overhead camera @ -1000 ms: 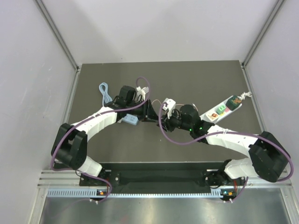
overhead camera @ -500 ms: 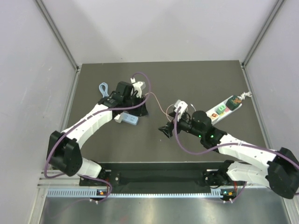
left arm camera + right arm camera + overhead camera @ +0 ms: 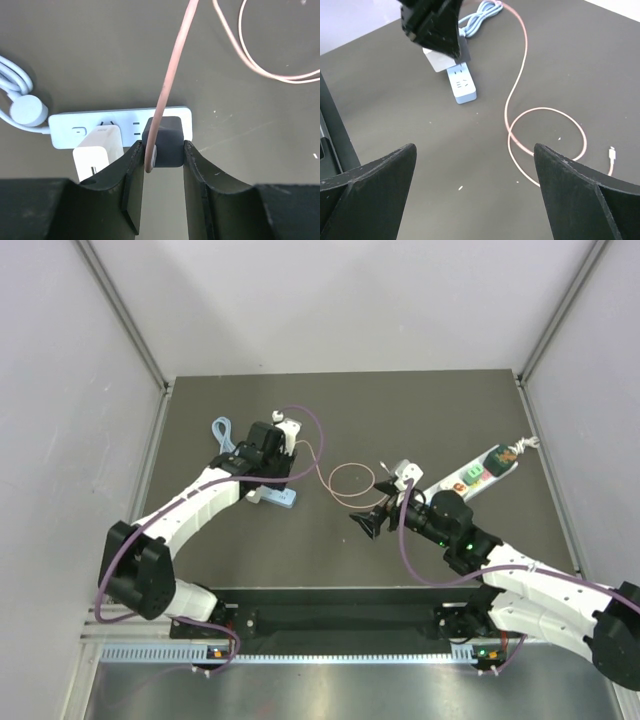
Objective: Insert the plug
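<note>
My left gripper [image 3: 162,146] is shut on the dark grey plug head [image 3: 170,134], holding it at the right end of a white power strip [image 3: 120,120]. I cannot tell whether it is seated in a socket. The pink cable [image 3: 172,65] rises from the plug head and lies in a loop [image 3: 350,481] on the table, ending in a tiny white tip [image 3: 612,154]. In the top view the left gripper [image 3: 270,472] stands over the strip [image 3: 281,498] and hides the plug head. My right gripper [image 3: 474,147] is wide open and empty, above the table near the loop [image 3: 545,137], also in the top view [image 3: 368,523].
A white cube adapter [image 3: 97,150] is plugged into the strip just left of the plug head. A coiled light-blue cable [image 3: 224,433] with a white round plug [image 3: 26,109] lies left of the strip. A second white power strip [image 3: 480,472] lies at the right.
My left gripper has carried the plug head left and down onto the power strip. My right gripper has pulled back to the right and opened; the cable now lies in a loop on the table.
</note>
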Motion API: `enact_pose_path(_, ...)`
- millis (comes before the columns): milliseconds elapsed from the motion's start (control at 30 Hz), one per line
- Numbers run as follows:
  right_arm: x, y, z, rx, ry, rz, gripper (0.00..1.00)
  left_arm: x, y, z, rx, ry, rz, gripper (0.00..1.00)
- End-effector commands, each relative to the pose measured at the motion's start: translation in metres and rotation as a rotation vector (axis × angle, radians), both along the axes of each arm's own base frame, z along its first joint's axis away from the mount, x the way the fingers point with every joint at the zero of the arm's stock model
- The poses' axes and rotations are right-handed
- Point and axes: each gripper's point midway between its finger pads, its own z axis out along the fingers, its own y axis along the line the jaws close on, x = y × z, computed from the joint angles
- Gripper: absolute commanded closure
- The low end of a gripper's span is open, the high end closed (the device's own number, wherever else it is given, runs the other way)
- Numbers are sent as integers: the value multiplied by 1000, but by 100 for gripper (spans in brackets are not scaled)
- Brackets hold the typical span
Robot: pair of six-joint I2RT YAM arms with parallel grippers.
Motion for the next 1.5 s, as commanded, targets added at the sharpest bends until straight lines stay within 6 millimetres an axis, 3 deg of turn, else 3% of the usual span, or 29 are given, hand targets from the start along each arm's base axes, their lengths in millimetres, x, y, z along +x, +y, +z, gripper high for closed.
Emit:
enact_pose_path(0, -1, 1, 22, 65, -43, 10, 0, 2, 4, -12, 22, 14, 22, 100)
enact_pose_path(667, 1, 1, 23, 60, -53, 5, 0, -8, 2, -59, 28, 111, 25, 100)
enact_pose_path(1067, 4, 3, 19, 47, -47, 4, 0, -13, 3, -65, 47, 162, 33, 100)
enact_pose_path(1467, 4, 3, 18, 40, -44, 2, 0, -11, 6, -50, 50, 193, 103, 100)
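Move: Almost directly beneath the left hand, which already holds the dark plug, is the strip's free end socket: about 8 cm down and perhaps 1 cm ahead. The white adapter in the same strip stands some 6 cm left of the hand and 1 cm ahead. The pink cord loop lies roughly 16 cm to the hand's right and 3 cm ahead. From the right hand, the end socket is about 10 cm ahead, 19 cm left and 14 cm lower. Lowering the plug about 5 cm towards the end socket, beside the white adapter, the left hand eases slightly back on the way down. It then stops sinking and stays at that height over the socket, creeping forward less than a centimetre, its fingers tipped some 10 degrees nearer to straight down. The fingers keep their grip, and the plug's front comes to touch the socket face. ##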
